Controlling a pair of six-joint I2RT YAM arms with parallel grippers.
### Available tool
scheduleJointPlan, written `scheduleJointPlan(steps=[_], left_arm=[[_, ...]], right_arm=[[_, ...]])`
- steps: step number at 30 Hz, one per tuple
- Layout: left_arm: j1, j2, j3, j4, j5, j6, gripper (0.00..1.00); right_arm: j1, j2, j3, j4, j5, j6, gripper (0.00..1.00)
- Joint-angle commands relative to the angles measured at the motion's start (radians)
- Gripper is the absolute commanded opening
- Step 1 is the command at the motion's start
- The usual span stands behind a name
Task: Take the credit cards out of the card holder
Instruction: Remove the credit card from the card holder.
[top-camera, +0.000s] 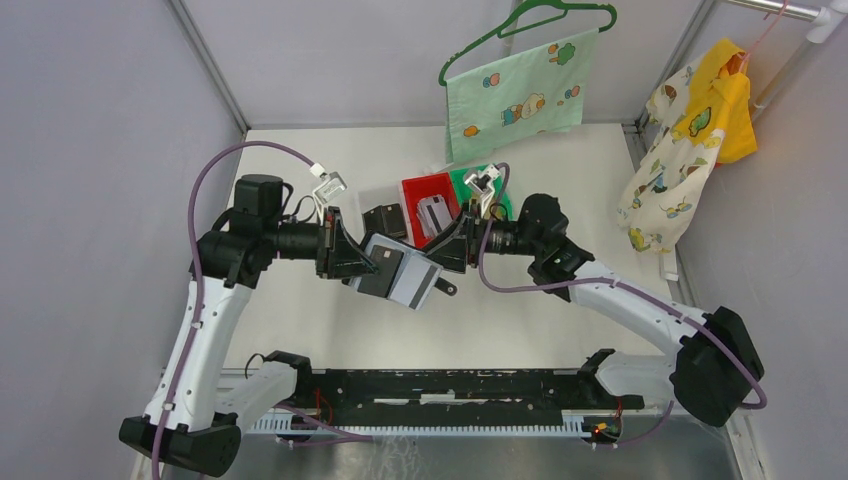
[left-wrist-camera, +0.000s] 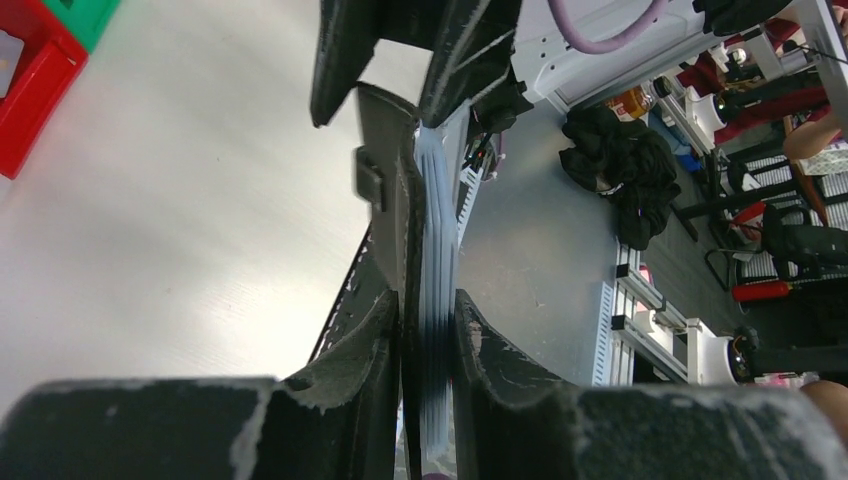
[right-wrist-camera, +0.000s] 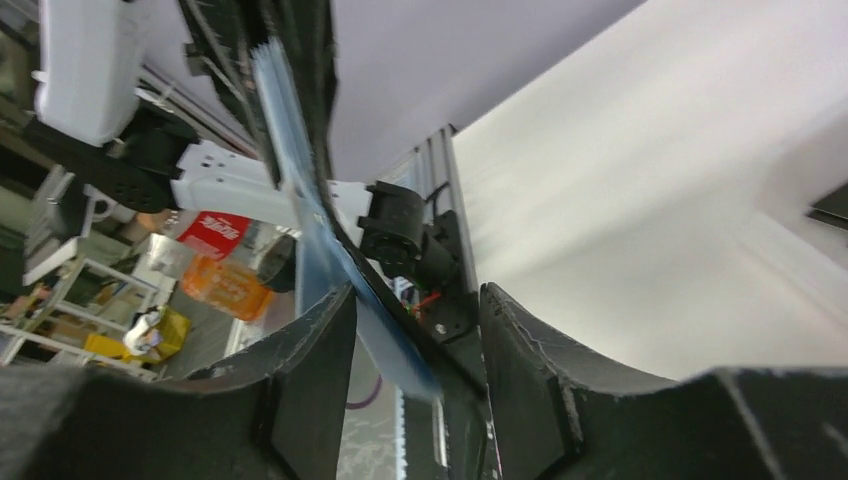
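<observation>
My left gripper holds the black card holder above the middle of the table, shut on it. Whitish-grey credit cards stick out of the holder toward the right. In the left wrist view the fingers clamp the holder and the stack of cards edge-on. My right gripper is at the free end of the cards. In the right wrist view its jaws stand apart, with the cards' edge passing loosely between them.
A red bin with a pale card in it and a green bin stand behind the grippers. A black object lies left of the red bin. A patterned cloth hangs on a green hanger at the back, and garments hang at the right.
</observation>
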Motion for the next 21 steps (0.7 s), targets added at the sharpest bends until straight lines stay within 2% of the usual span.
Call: scheduleJointPlan(steps=[1,3,7,10,12,14,21], left_arm=[[-0.001,-0.013,0.061,0.010,0.045,0.027,0.02],[-0.001,-0.017,0.063,0.005,0.049,0.030,0.02],[-0.002,-0.014,0.067,0.002,0.072,0.027,0.02],[-0.001,-0.010,0.069,0.002,0.088,0.021,0.02],[-0.002,-0.010,0.069,0.000,0.094,0.020,0.02],[-0.001,-0.010,0.070,0.000,0.095,0.017,0.02],[-0.001,0.000,0.078,0.000,0.112,0.003,0.02]], right_arm=[[-0.056,-0.038,0.064,-0.184,-0.002,-0.150,0.56],[-0.090,-0.046,0.113,-0.268,0.004,-0.210,0.61],[-0.136,-0.055,0.204,-0.320,-0.014,-0.255,0.70],[-0.133,-0.035,0.257,-0.305,-0.050,-0.252,0.79],[-0.127,-0.025,0.263,-0.252,-0.074,-0.228,0.81],[-0.104,-0.010,0.270,-0.192,-0.102,-0.201,0.83],[0.052,0.057,0.309,-0.157,-0.141,-0.225,0.87]])
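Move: The white-and-grey striped card, still in its sleeve in the opened card holder, lies roughly 5 cm back and 5 cm to the left of the right hand, nearly level. From that hand the black card is some 10 cm left and 3 cm back, the strap flap about 6 cm back and 1 cm right, and the red basket roughly 19 cm ahead and 27 below. The left hand pinches the holder, with the striped card about 7 cm to its right and 3 cm back. Swinging forward about 5 cm and a little right, clear of the holder's right edge, the right hand then rises and sweeps back and left, ending some 6 cm above where it began. Its half-open fingers spread nearly full and the wrist rolls a good 10 degrees, forward side up. The left hand keeps its pinch on the holder, drifting about a centimetre up and back. ##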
